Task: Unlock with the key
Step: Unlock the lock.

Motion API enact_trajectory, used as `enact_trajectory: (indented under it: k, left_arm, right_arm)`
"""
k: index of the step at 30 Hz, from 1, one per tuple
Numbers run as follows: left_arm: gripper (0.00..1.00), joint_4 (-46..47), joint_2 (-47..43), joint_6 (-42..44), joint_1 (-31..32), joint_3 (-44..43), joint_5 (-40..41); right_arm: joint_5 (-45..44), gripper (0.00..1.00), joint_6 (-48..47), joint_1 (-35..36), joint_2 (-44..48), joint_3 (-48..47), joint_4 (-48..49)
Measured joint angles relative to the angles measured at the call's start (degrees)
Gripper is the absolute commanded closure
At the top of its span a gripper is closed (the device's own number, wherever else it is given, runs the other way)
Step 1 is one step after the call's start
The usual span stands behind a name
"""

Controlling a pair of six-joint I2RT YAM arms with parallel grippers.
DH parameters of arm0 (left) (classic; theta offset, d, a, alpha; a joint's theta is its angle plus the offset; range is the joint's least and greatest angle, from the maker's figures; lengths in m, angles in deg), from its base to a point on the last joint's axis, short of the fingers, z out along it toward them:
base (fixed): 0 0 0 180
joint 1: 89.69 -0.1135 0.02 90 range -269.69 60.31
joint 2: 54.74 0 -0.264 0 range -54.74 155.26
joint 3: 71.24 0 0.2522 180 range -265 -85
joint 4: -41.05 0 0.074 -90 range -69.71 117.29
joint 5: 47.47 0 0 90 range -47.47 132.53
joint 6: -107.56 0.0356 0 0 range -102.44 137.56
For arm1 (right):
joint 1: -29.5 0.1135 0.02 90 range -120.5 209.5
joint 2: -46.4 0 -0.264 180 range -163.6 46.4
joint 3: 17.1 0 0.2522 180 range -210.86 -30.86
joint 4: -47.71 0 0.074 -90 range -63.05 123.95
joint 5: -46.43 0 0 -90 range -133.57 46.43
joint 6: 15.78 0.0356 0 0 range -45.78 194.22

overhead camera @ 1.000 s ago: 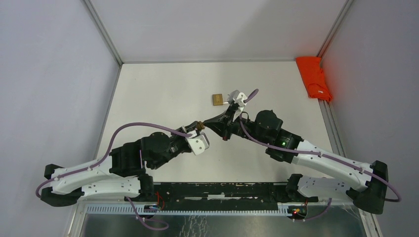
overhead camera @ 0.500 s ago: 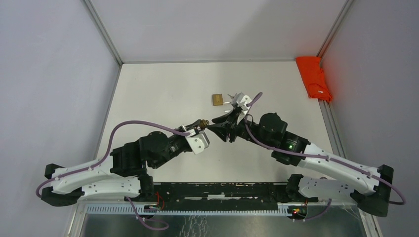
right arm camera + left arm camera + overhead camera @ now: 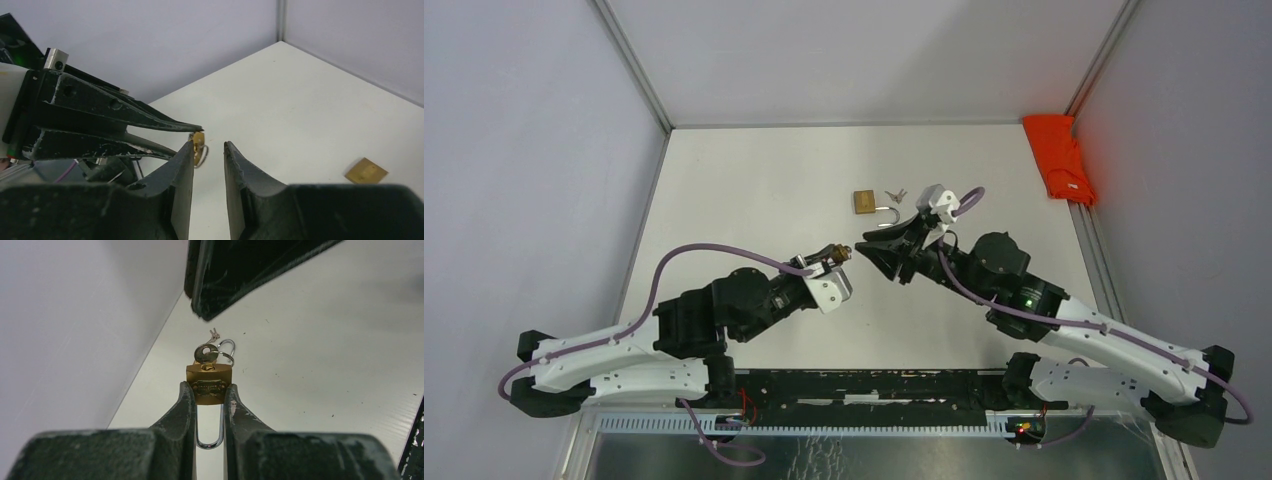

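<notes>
My left gripper is shut on a small brass padlock, pinching its body from both sides. The silver shackle hangs back between the fingers. A key on a ring sticks in the keyhole on the lock's far face. In the top view the left gripper holds the lock above the middle of the table. My right gripper faces it, a short gap away. In the right wrist view the right gripper stands open with nothing between its fingers, and the padlock shows just past its left fingertip.
A second brass padlock lies on the table behind the grippers, with a silver shackle and small keys beside it. A red cloth sits at the far right edge. Grey walls close the table on three sides.
My right gripper has opened and drawn back to the right, away from the key. The left gripper still holds the padlock in about the same place.
</notes>
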Motion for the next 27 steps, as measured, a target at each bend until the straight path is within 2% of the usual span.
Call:
enact_trajectory:
  k: [9,15,27]
  left_arm:
    - [0.98,0.44,0.09,-0.31,0.0,0.09,-0.72]
    - [0.98,0.48,-0.11,-0.46,-0.02,0.42,-0.5]
    - [0.98,0.81,-0.81,-0.52,0.0,1.2,1.6]
  right_arm:
    - [5.29,0.76,0.85,0.0,-5.73,0.0,1.84]
    - [5.38,1.0,1.36,-0.17,-6.29,0.0,3.19]
    - [4.26,1.0,5.77,-0.48,-8.13,-0.79,3.54]
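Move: The small brass padlock stands upright in the left fingers, its key sticking out about 2 cm ahead and 3 cm to the right of that hand. From the open right hand the key's head lies some 3 cm left, 2 cm below and level fore and aft. The held padlock sits just past it, about 4 cm left, 1 cm back and 2 cm down. The big padlock's body lies on the table roughly 26 cm ahead, straight out, and 34 cm below. Leftward and down, about 3 cm and 2.5 cm, the right hand comes back in to the key and turns some 5 degrees counter-clockwise. There it almost stops, shuts its fingers on the key's head, and with the grip made starts to tip down by about 5 degrees. The left hand keeps its pinch on the small padlock, nearly still. ##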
